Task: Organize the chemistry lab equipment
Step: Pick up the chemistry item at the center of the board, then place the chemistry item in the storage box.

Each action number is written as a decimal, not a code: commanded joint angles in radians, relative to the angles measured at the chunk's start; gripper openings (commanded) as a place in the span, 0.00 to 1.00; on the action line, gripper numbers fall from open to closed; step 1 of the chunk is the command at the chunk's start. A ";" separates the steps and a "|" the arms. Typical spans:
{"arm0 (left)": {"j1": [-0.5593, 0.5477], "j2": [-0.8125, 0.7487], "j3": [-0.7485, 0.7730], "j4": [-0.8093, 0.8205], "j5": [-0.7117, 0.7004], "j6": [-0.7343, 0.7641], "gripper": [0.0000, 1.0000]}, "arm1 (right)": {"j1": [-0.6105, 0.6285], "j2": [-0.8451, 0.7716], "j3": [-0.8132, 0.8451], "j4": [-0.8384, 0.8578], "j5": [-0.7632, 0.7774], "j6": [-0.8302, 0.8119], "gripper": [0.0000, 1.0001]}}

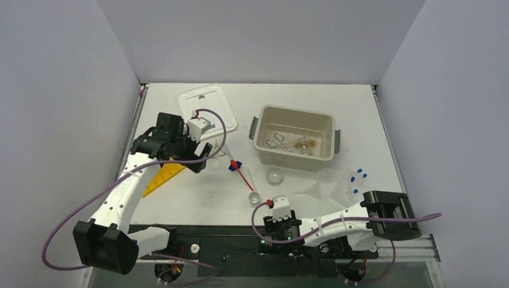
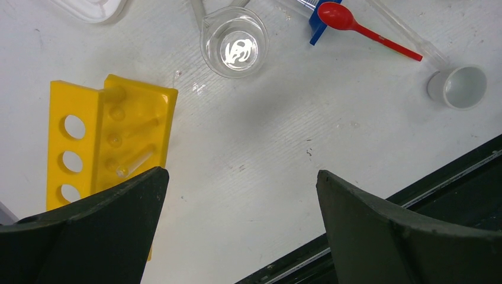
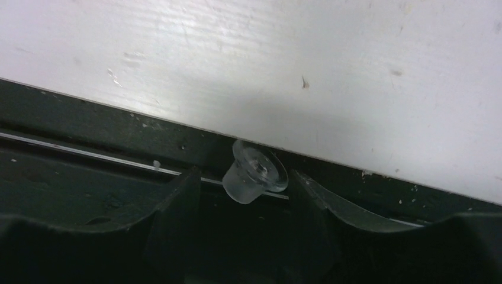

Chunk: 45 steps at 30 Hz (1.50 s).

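Note:
My left gripper [image 2: 243, 177] hangs open over bare table, with nothing between its fingers. Just left of it lies the yellow holed tube rack [image 2: 112, 139], with a clear tube lying on it. Further out are a clear beaker [image 2: 234, 47], a red spoon [image 2: 355, 26] lying across the blue base of a clear measuring cylinder, and a small white cup [image 2: 465, 87]. My right gripper [image 3: 244, 176] points down at the black rail along the table's near edge. It is open, and a small clear glass stopper [image 3: 254, 171] lies between its fingertips, not pinched.
A beige tub [image 1: 262, 131] at the back middle holds metal tongs [image 1: 277, 143] and a glass piece [image 1: 304, 144]. A white lid [image 1: 207, 102] lies at the back left. A glass dish [image 1: 275, 176] sits mid-table, and blue-capped vials [image 1: 355, 180] lie at the right.

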<state>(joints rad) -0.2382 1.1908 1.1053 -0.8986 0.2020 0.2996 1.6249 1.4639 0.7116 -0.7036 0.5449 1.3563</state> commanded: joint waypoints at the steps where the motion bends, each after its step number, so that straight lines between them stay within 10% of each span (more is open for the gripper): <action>1: 0.004 -0.031 0.020 0.006 0.010 0.010 0.97 | 0.027 0.003 -0.057 0.047 -0.054 0.113 0.52; 7: 0.004 -0.015 0.027 0.012 0.015 -0.004 0.97 | 0.041 0.000 -0.068 0.071 -0.050 0.118 0.45; 19: 0.004 -0.014 0.008 0.017 0.001 0.006 0.97 | 0.041 -0.013 -0.036 0.079 0.018 0.053 0.00; 29: 0.004 -0.017 0.022 0.010 0.009 0.003 0.97 | 0.037 -0.318 0.171 -0.175 0.206 -0.094 0.00; 37: 0.005 0.006 0.016 0.009 0.010 -0.001 0.97 | -0.469 -0.464 0.382 -0.159 0.081 -0.528 0.00; 45: 0.005 0.017 0.016 0.003 0.012 -0.014 0.97 | -1.020 -0.174 0.533 0.006 -0.135 -0.791 0.00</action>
<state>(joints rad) -0.2382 1.2121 1.1053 -0.9031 0.2024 0.2970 0.7517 1.1381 1.1839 -0.7990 0.5434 0.7456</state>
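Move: The clear stopper lies just off the table's front edge, already between the right hand's open fingertips and only about 1 cm below the hand point. The round dish is some 18 cm ahead and 2 cm left of that hand, the small cup about 10 cm ahead and 8 cm left, both near hand height. The box's middle is roughly 30 cm ahead, 6 cm right and 5 cm up. From the idle left hand, the stopper is around 22 cm back, 26 cm right and 17 cm down. The clear stopper gets pinched between the right fingertips, which settle about a centimetre lower and close from half open until they stop on it. Keeping that grip, the right hand lifts it nearly straight up, then sweeps forward and somewhat right towards the box, ending some 23 cm higher and 22 cm farther out, with the wrist turned about 20 degrees clockwise and the fingertips tipped up by about as much. ##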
